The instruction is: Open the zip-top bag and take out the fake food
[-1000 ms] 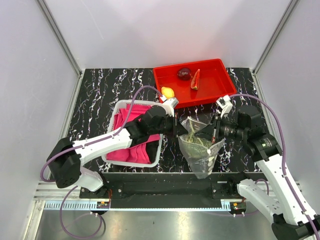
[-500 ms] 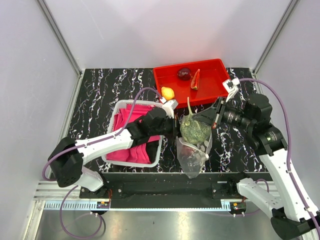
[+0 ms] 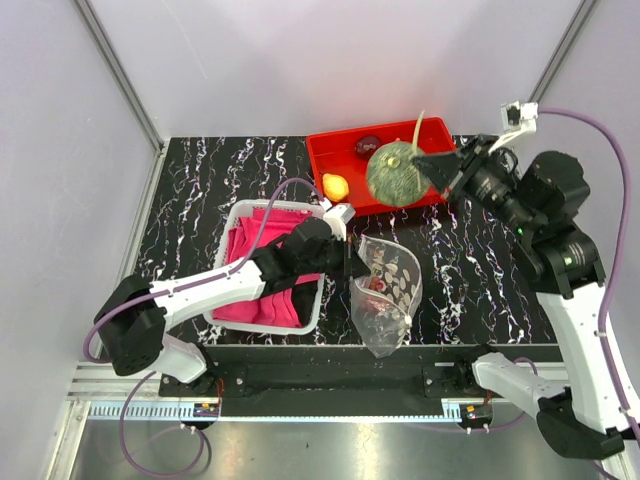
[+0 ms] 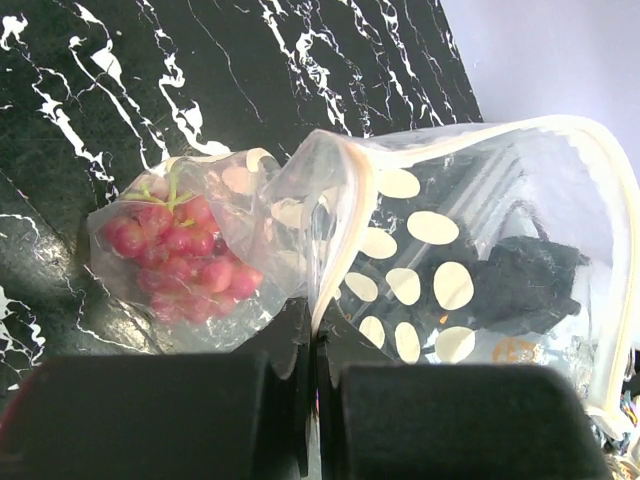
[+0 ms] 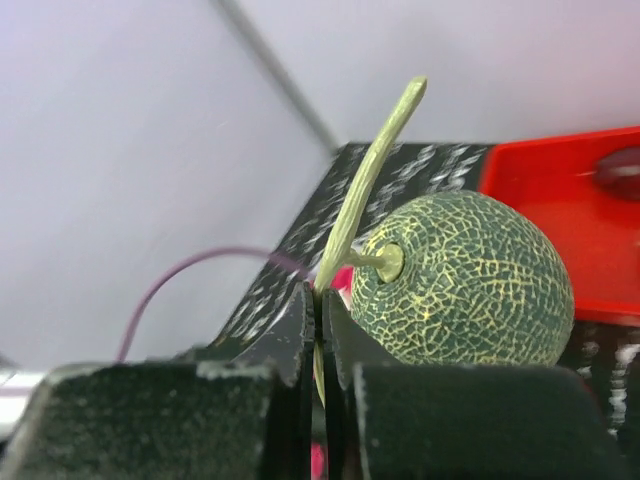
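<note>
The zip-top bag (image 3: 387, 292) is a clear dotted pouch hanging open above the table's front. My left gripper (image 3: 350, 268) is shut on its rim at the left. In the left wrist view the rim runs between the shut jaws of the left gripper (image 4: 312, 322), and the bag (image 4: 450, 250) holds purple-red grapes (image 4: 175, 255). My right gripper (image 3: 428, 165) is raised over the red tray and shut on the pale stem (image 5: 365, 190) of the green netted melon (image 3: 392, 172). The melon (image 5: 460, 280) hangs free beside the right gripper (image 5: 318, 300).
The red tray (image 3: 455, 160) stands at the back. A dark red fruit (image 3: 368, 145) lies in it and a yellow lemon (image 3: 336, 185) sits at its near left corner. A white basket (image 3: 240, 212) of pink cloth stands under the left arm.
My right gripper has pulled the melon up out of the bag and carried it back and right over the tray. The bag has sagged; the left gripper has kept its hold.
</note>
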Motion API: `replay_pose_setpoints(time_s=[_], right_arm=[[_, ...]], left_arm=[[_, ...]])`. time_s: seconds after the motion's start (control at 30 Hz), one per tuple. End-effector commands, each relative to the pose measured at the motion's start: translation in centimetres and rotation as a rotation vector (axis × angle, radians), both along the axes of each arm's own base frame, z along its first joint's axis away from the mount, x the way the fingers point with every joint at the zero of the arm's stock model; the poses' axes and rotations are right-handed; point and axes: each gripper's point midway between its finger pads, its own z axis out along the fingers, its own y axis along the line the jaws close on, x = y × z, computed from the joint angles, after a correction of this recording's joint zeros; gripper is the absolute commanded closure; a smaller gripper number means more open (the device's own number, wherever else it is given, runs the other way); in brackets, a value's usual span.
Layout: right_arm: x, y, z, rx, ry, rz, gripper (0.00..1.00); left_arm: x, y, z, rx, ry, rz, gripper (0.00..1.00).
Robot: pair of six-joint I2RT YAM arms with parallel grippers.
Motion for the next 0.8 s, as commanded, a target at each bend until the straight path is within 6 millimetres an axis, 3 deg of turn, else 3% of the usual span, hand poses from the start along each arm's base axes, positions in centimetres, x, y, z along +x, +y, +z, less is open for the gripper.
replay_pose_setpoints(time_s=[0.0,0.2,0.27,0.3,0.37,0.4,0.47,0.5,0.6,0.67,0.7,0.77], right_arm=[[6.0,-3.6,-0.4,-0.112,-0.017,-0.302,1.0],[13.4,-7.0,-1.9,-0.242,-0.029,-0.53,1.0],[16.2,-7.6,-3.3,-0.252,-0.008,-0.54,1.0],[18.2,-9.3,-4.9,-0.249,0.032,-0.575,1.0],[20.3,-10.0,-5.9,-0.221,0.044,-0.56,1.0],[22.1,-11.4,-7.7,-0.219,0.084,-0.58,1.0],[24.0,-12.1,-8.7,-0.215,0.085,-0.577,1.0],[25.7,-12.5,-10.9,-0.236,0.118,-0.582,1.0],[28.3,-13.0,-12.7,-0.256,0.122,-0.568,1.0],[30.9,-13.6,-15.4,-0.273,0.158,-0.567,1.0],[32.4,-13.9,-18.1,-0.279,0.201,-0.564,1.0],[33.9,-14.1,-18.8,-0.263,0.209,-0.553,1.0]], left_arm=[[0.3,0.1,2.6,-0.05,-0.088,0.006,1.0],[0.4,0.0,3.0,-0.076,-0.097,0.009,1.0],[0.5,-0.1,3.0,-0.086,-0.098,0.013,1.0],[0.5,-0.1,3.1,-0.09,-0.099,0.014,1.0],[0.5,-0.1,3.0,-0.09,-0.095,0.017,1.0],[0.4,-0.2,3.0,-0.091,-0.092,0.015,1.0],[0.5,-0.4,3.3,-0.102,-0.095,0.012,1.0],[0.4,-0.5,3.4,-0.104,-0.092,0.008,1.0],[0.5,-0.6,3.7,-0.111,-0.086,0.007,1.0],[0.5,-0.6,3.7,-0.118,-0.076,0.016,1.0],[0.4,-0.7,3.8,-0.124,-0.074,0.016,1.0],[0.4,-0.6,3.9,-0.127,-0.07,0.017,1.0]])
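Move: The right hand holds the melon by its stem, high over the table. Its goal, the free right end of the red tray, lies about 32 cm ahead, 14 cm to its right and some 43 cm below. At about the same depth, the watermelon slice is 33 cm ahead and 2 cm left, the eggplant 37 cm ahead and 9 cm left, and the lemon 25 cm ahead and 19 cm left. From the left hand, that tray end is about 38 cm ahead, 30 cm right and 14 cm lower. Swing the right gripper with its hanging melon forward about 30 cm to the right end of the red tray, going nearly level at first, then sinking some 21 cm on the way while drifting about 14 cm right. Turn the wrist roughly 30 degrees clockwise and tip the fingers down a little, keeping them shut on the stem. ##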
